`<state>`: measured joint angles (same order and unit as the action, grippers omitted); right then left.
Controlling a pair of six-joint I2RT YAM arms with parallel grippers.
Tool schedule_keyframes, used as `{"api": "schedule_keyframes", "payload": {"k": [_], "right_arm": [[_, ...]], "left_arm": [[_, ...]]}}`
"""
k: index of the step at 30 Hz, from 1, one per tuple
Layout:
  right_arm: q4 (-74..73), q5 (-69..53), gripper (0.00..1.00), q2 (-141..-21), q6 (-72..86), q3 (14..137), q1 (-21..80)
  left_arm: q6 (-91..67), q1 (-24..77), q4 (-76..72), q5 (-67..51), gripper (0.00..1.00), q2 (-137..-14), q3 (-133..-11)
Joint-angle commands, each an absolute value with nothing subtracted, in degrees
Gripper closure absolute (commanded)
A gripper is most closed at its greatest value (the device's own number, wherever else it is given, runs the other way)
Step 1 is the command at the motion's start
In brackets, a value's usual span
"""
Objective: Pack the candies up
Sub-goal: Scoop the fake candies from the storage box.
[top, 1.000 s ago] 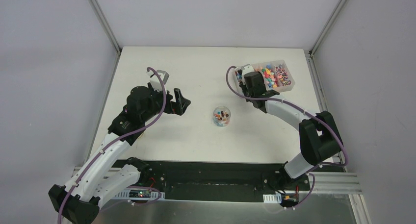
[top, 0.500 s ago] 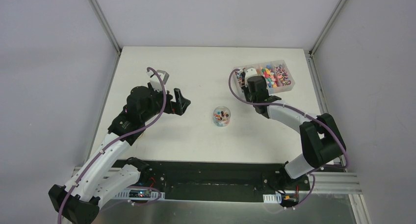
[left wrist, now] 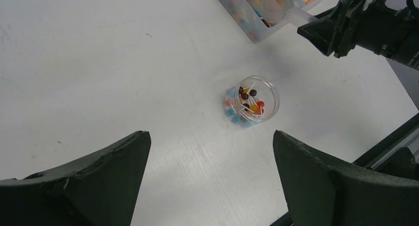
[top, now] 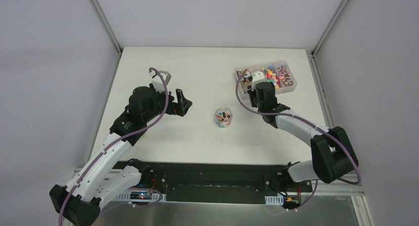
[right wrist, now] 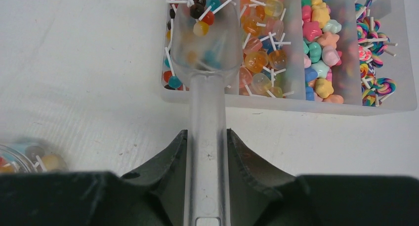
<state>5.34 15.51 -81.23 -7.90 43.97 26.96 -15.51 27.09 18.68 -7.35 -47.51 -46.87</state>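
Observation:
The candies [right wrist: 316,38] fill a clear divided box [right wrist: 296,103] at the back right of the table [top: 274,75]. My right gripper [right wrist: 206,134] is shut on the handle of the clear plastic scoop [right wrist: 205,53]. The scoop's bowl lies over the box's left compartment with a few candies [right wrist: 200,16] in it. In the top view the right gripper [top: 255,83] sits at the box's near left corner. The small round jar [top: 223,117] stands mid-table, partly filled with candies [left wrist: 249,105]. Left of the jar, my left gripper [top: 183,102] hangs open and holds nothing [left wrist: 211,137].
The jar [right wrist: 24,159] shows at the left edge of the right wrist view, near the gripper. The right arm [left wrist: 365,25] reaches in toward the box [left wrist: 257,23] in the left wrist view. Metal frame posts stand at the table's back corners.
The right wrist has drawn back toward the near side with the scoop, uncovering the left end of the box. The left arm has not moved.

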Motion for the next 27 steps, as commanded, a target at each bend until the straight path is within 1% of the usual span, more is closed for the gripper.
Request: {"api": "schedule_keyframes", "payload": {"k": [1,14,27], "right_arm": [[11.31,14.38,1.0,-77.19,-8.41,41.4,26.63],[15.45,14.28,1.0,-69.37,-8.36,35.0,26.55],[21.96,7.28,1.0,-57.84,-12.17,27.47,26.59]], "left_arm": [[-14.41,27.77,17.58,-5.91,0.01,-47.35,-46.58],[-14.24,27.77,17.62,-5.06,0.01,-47.88,-46.58],[-13.94,27.77,17.89,-2.54,0.01,-47.23,-46.66]]}}
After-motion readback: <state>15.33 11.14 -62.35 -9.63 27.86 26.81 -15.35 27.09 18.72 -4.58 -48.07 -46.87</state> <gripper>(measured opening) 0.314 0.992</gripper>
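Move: The right hand holds the scoop, its bowl already loaded over the tray's left lollipop compartment, whose middle is about 10 cm ahead, 1 cm left and 8 cm below. The round storage box it is filling stands some 11 cm left, 8 cm back and 7 cm below. The tray's middle is about 10 cm ahead and 8 cm right. From the idle left hand, the storage box lies roughly 13 cm right, 2 cm ahead and 21 cm down. Right hand keeps its grip, drawing the loaded scoop back about 4 cm, rising 3 and tipping up some 10 degrees. ##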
